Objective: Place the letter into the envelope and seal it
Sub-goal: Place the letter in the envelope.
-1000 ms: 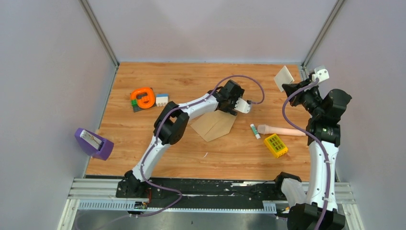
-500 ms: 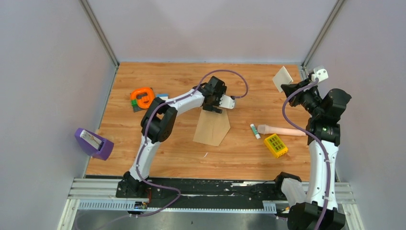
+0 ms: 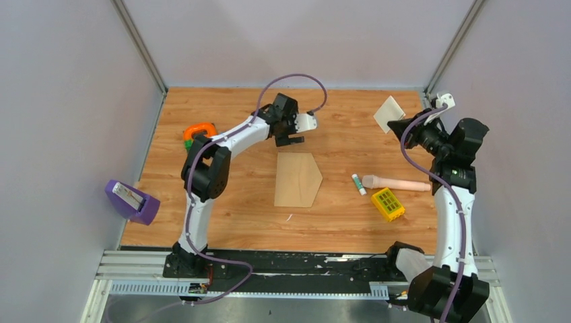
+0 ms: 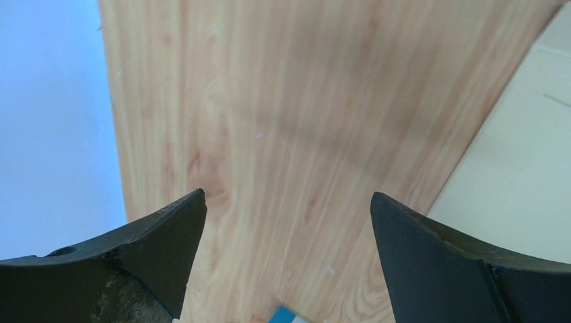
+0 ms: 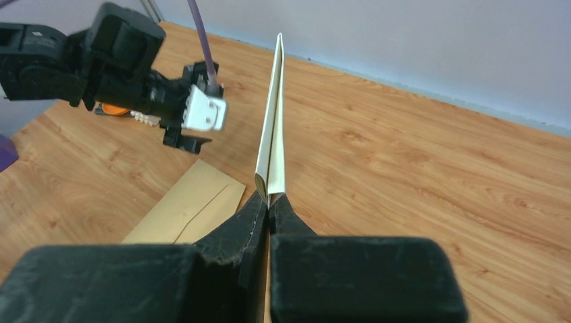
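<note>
The tan envelope lies flat mid-table with its pointed flap toward the right; it also shows in the right wrist view. My left gripper hovers just behind it, open and holding nothing. In the left wrist view, a pale part of the envelope sits to the right of its fingers. At the back right, my right gripper is shut on the lower edge of the cream letter. The letter is folded and held upright above the table, clamped between the right gripper's jaws.
An orange tape measure lies at the back left. A purple box stands at the left edge. Right of the envelope are a glue stick, a pink handled tool and a yellow block. Grey walls enclose the table.
My left arm swung back and to the left, off the envelope, which turned and now lies flat with the flap pointing right. The right gripper shifted slightly left with the letter.
</note>
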Motion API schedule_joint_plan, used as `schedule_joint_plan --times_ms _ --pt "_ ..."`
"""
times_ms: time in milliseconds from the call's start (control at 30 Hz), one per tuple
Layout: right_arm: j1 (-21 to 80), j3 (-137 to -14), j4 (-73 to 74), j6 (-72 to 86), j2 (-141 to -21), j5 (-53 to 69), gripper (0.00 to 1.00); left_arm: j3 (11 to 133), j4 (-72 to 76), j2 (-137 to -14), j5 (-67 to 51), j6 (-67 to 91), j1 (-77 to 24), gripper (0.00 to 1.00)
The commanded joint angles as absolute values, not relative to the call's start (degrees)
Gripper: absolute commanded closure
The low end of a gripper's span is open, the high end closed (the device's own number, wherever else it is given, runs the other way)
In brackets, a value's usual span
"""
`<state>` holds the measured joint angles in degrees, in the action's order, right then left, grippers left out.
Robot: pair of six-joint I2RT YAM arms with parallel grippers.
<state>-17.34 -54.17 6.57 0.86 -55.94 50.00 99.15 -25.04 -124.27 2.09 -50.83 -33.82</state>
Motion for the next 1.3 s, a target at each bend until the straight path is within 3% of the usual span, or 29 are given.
schedule_joint_plan --times_ms 0,500,767,1267 --pt "-17.49 -55.31 5.53 4.89 -58.05 53.89 1.0 99.08 -22.04 -113.69 -1.52 -41.75 -31.2 0.0" --pt "-11.52 -63.79 14.43 8.18 -75.99 64.72 1.0 77.24 -18.08 -88.87 -16.88 -23.76 -26.31 0.0" --pt "-3.88 -69.2 21.16 8.31 -88.17 60.52 1.0 69.86 -12.15 -87.65 -36.73 -5.75 -16.81 0.0" --pt "8.01 -76.8 36.56 0.67 -103.86 59.22 1.0 54.93 6.28 -89.46 -47.73 10.21 -16.25 0.0"
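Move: The envelope lies flat with its flap pointing right, its middle about 18 cm back from my left hand, 2 cm to the right and 7 cm below. From my right hand, which already pinches the folded letter, the envelope is some 26 cm to the left, 2 cm back and 31 cm down. Also about 30 cm below that hand, the glue stick is 7 cm left and 4 cm back, the yellow block 11 cm back and 1 cm right. I bring the letter down and left towards the flap side of the envelope with my right hand, sinking about 17 cm, keeping my pinch and tipping the fingers down some 55 degrees while turning them counter-clockwise. My open left hand first lifts while drawing back, then sinks part way as it comes farther back, swinging its fingers round to point rightwards above the envelope's left edge. ##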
